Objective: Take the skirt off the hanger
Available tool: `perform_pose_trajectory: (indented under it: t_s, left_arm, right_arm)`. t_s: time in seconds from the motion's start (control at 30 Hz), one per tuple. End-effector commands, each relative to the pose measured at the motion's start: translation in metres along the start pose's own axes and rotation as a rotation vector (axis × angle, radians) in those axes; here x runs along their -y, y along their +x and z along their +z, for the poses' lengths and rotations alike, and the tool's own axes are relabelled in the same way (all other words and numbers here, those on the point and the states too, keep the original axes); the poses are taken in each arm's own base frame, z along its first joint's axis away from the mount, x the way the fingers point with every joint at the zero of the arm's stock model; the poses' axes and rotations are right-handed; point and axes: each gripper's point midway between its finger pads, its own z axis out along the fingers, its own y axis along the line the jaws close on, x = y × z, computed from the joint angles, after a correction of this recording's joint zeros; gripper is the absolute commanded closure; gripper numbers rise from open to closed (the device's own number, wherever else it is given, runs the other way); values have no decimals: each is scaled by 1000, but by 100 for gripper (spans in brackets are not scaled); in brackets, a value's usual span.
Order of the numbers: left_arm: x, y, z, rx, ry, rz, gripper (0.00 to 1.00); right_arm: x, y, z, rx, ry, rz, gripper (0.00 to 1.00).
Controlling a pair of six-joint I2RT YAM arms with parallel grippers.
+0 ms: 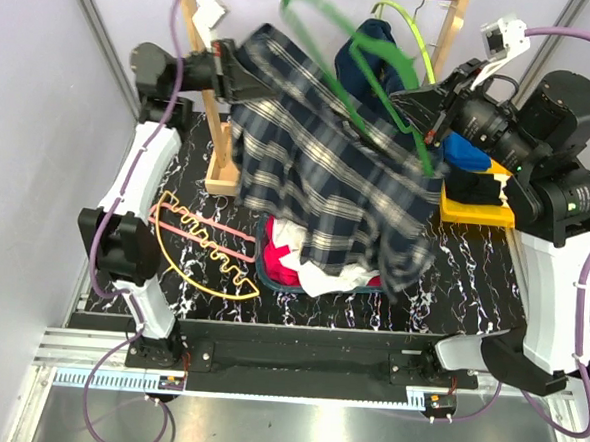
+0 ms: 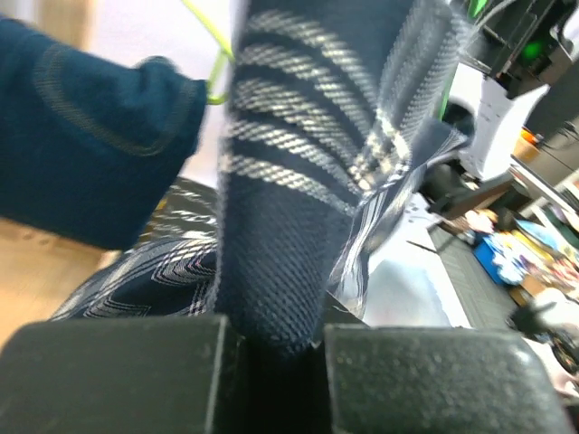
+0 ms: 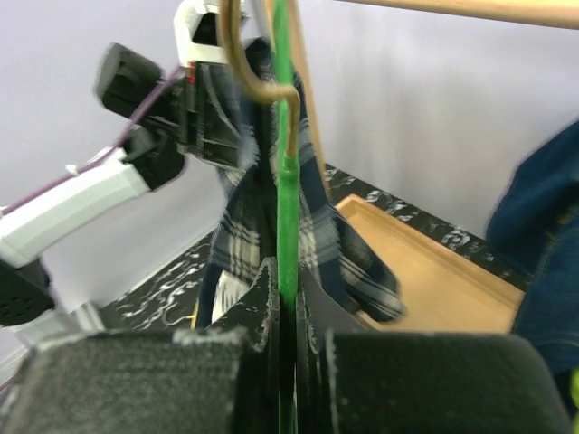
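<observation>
The plaid skirt [image 1: 328, 173] hangs spread in mid-air between the two arms, over the table. My left gripper [image 1: 232, 75] is shut on its upper left edge. In the left wrist view a fold of skirt [image 2: 289, 181] is pinched between the fingers of that gripper [image 2: 271, 330]. The green hanger [image 1: 369, 75] runs slanting across the skirt's top right. My right gripper [image 1: 428, 129] is shut on it. In the right wrist view the hanger's thin bar [image 3: 286, 181] stands upright in the shut right gripper [image 3: 288, 298], with the skirt [image 3: 240, 235] draped behind it.
A wooden rack [image 1: 221, 126] stands at the back, its rail bearing a lime-green hanger [image 1: 412, 33] and a denim garment [image 1: 376, 46]. Yellow and pink hangers [image 1: 203, 245] lie at the front left. A red and white clothes pile [image 1: 292, 266] lies under the skirt. A yellow bin [image 1: 476, 207] stands at the right.
</observation>
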Motion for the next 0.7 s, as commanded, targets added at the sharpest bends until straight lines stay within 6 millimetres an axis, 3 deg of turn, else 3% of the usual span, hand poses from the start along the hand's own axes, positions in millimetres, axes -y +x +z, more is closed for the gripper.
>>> perform_pose_trajectory:
  t_s: [0.0, 0.1, 0.17, 0.27, 0.4, 0.47, 0.5, 0.6, 0.67]
  left_arm:
    - [7, -50, -60, 103, -152, 151, 100]
    - [3, -53, -71, 111, -182, 157, 100]
    - [8, -50, -67, 112, -177, 159, 100]
    - [13, -32, -37, 74, -106, 129, 100]
    - [26, -3, 30, -8, 37, 59, 100]
    - [34, 3, 50, -37, 87, 71, 100]
    - [30, 16, 66, -67, 114, 39, 100]
    - [26, 44, 88, -117, 159, -21, 100]
    - [24, 69, 102, -158, 189, -71, 100]
  right_arm:
    - [-12, -41, -47, 152, 74, -110, 100]
    - [-9, -36, -56, 148, 110, -113, 100]
    - [-5, -37, -58, 156, 131, -121, 100]
    - [-5, -49, -58, 201, 140, -138, 100]
    - [-3, -76, -60, 307, 167, -176, 100]
    - [0, -101, -67, 404, 211, -212, 100]
    - [0, -116, -70, 458, 228, -231, 100]
    - [4, -147, -83, 576, 295, -283, 100]
    - [3, -158, -85, 603, 296, -302, 100]
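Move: The left hand already pinches the skirt's left end. From it the basket lies roughly 12 cm to the right, 11 cm back and over 40 cm below, and the denim garment on the rack about 14 cm right and 8 cm farther out, a little lower. The right hand holds the green hanger; the skirt's middle is some 9 cm to its left, 2 cm back and 18 cm below. Keeping its pinch on the skirt, the left hand tugs it about 7 cm left and a little forward, then swings back right some 16 cm and 8 cm towards its base, over towards the basket, turning clockwise. The right hand keeps gripping the green hanger and draws it up and right, away from the skirt, easing back first, its fingers tipping up about 20 degrees. ##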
